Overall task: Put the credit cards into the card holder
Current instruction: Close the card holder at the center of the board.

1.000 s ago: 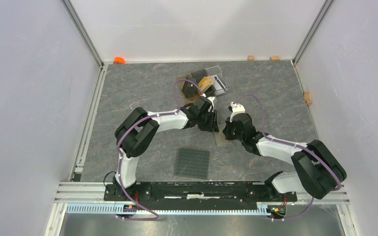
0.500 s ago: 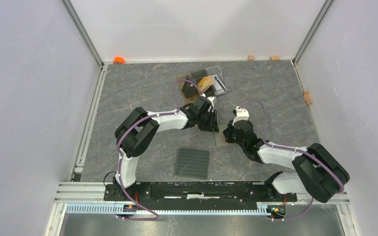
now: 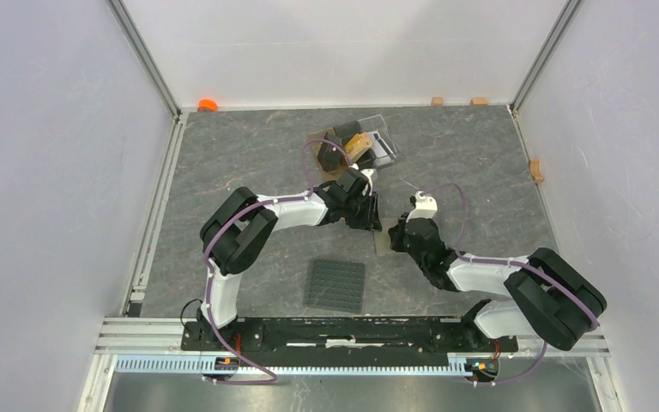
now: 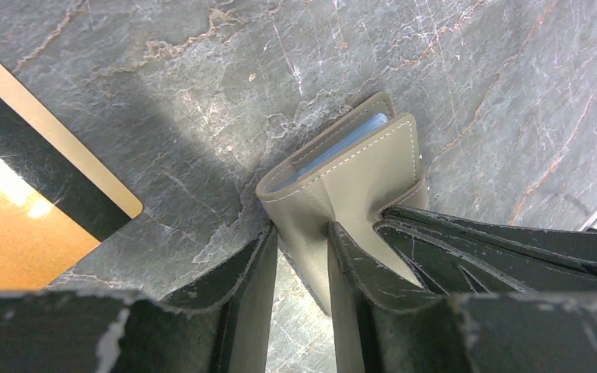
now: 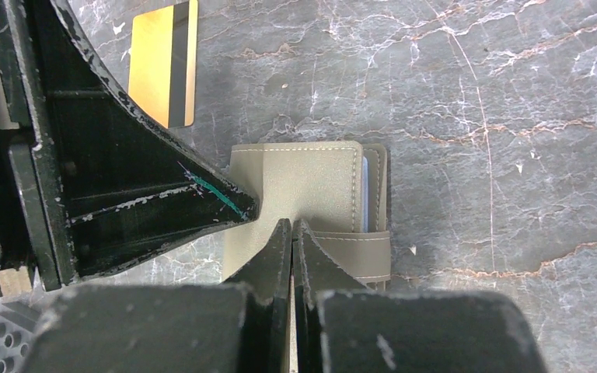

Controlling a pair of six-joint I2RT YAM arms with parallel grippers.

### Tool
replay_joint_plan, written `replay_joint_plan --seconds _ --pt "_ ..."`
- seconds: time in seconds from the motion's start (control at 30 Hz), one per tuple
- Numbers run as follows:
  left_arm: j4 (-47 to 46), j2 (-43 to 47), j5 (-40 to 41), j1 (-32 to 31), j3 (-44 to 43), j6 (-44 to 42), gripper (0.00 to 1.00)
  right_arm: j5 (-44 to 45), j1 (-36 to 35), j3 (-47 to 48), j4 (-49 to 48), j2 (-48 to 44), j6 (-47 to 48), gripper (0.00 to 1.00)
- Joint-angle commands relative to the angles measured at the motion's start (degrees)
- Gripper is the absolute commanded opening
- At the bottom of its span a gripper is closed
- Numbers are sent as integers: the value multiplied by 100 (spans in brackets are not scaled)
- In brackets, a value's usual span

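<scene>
The olive card holder (image 4: 365,163) lies folded on the stone table, a blue pocket edge showing at its open side. My left gripper (image 4: 301,227) stands part shut astride its edge. One finger (image 4: 357,272) rests on the cover and the other (image 4: 241,287) sits on the table beside it, with a strip of table showing between. My right gripper (image 5: 291,221) is shut and empty, its tips touching the card holder (image 5: 303,179) beside the snap tab (image 5: 357,252). A gold-orange credit card (image 5: 163,62) with a black stripe lies flat just beyond. From above, both grippers meet at the card holder (image 3: 383,246).
A clear bin (image 3: 369,142) holding boxes and dark objects sits at the back centre. The dark studded mat (image 3: 336,285) lies in front of the grippers. An orange object (image 3: 207,105) and small wooden blocks (image 3: 437,100) (image 3: 536,169) line the back and right edges.
The right arm's wrist has swung a little right and toward the near edge while its shut tips stay at the card holder. The left arm has not moved.
</scene>
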State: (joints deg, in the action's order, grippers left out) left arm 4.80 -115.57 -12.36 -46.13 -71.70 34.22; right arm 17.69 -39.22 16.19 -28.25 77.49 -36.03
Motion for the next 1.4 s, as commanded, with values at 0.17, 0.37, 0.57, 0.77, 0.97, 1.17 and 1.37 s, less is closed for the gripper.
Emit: replay_joint_plan --seconds 0.17,0.37,0.57,0.77,0.97,1.17,1.37 --pt "629 -367 331 43 288 2 38 -251 -380 -909 2073 668 -456 0" --pt "636 -376 333 77 296 21 38 -239 -615 -1010 1949 967 -707 0" --pt "653 -344 349 121 297 31 38 -228 -735 -1062 1959 1121 -884 0" --pt "641 -294 351 139 292 24 38 -222 -737 -1206 1937 1022 -995 0" --pt "623 147 414 230 294 -197 44 -232 -736 -405 2508 413 -343 0" --pt "486 1178 559 596 594 -206 69 -51 -695 906 3591 -710 445 33" --pt "610 2174 417 1318 1084 -133 82 95 -297 1712 4248 -1293 982 65"
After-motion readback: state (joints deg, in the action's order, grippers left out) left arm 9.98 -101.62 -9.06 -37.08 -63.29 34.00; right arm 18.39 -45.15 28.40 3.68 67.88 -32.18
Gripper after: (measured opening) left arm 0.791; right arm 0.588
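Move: The card holder lies folded under both hands. Its middle, with the strap end, is right beneath the right fingertips, about 1 cm down, while from the left hand at its spine that middle is some 4 cm right and 2 cm back, 1 cm lower. From the right hand, the gold card lies about 11 cm left and 9 cm ahead, and the ridged mat roughly 13 cm left and 12 cm back. Pressing down with shut fingers, the right hand keeps bearing on the strap end, sinking about half a centimetre, easing slightly left and rolling its left side up. It then lifts off some 4 cm while drawing back and opening. The left fingers stay at the spine until then, next widen and leave about 9 cm left, rising 4 cm with a small forward drift. ##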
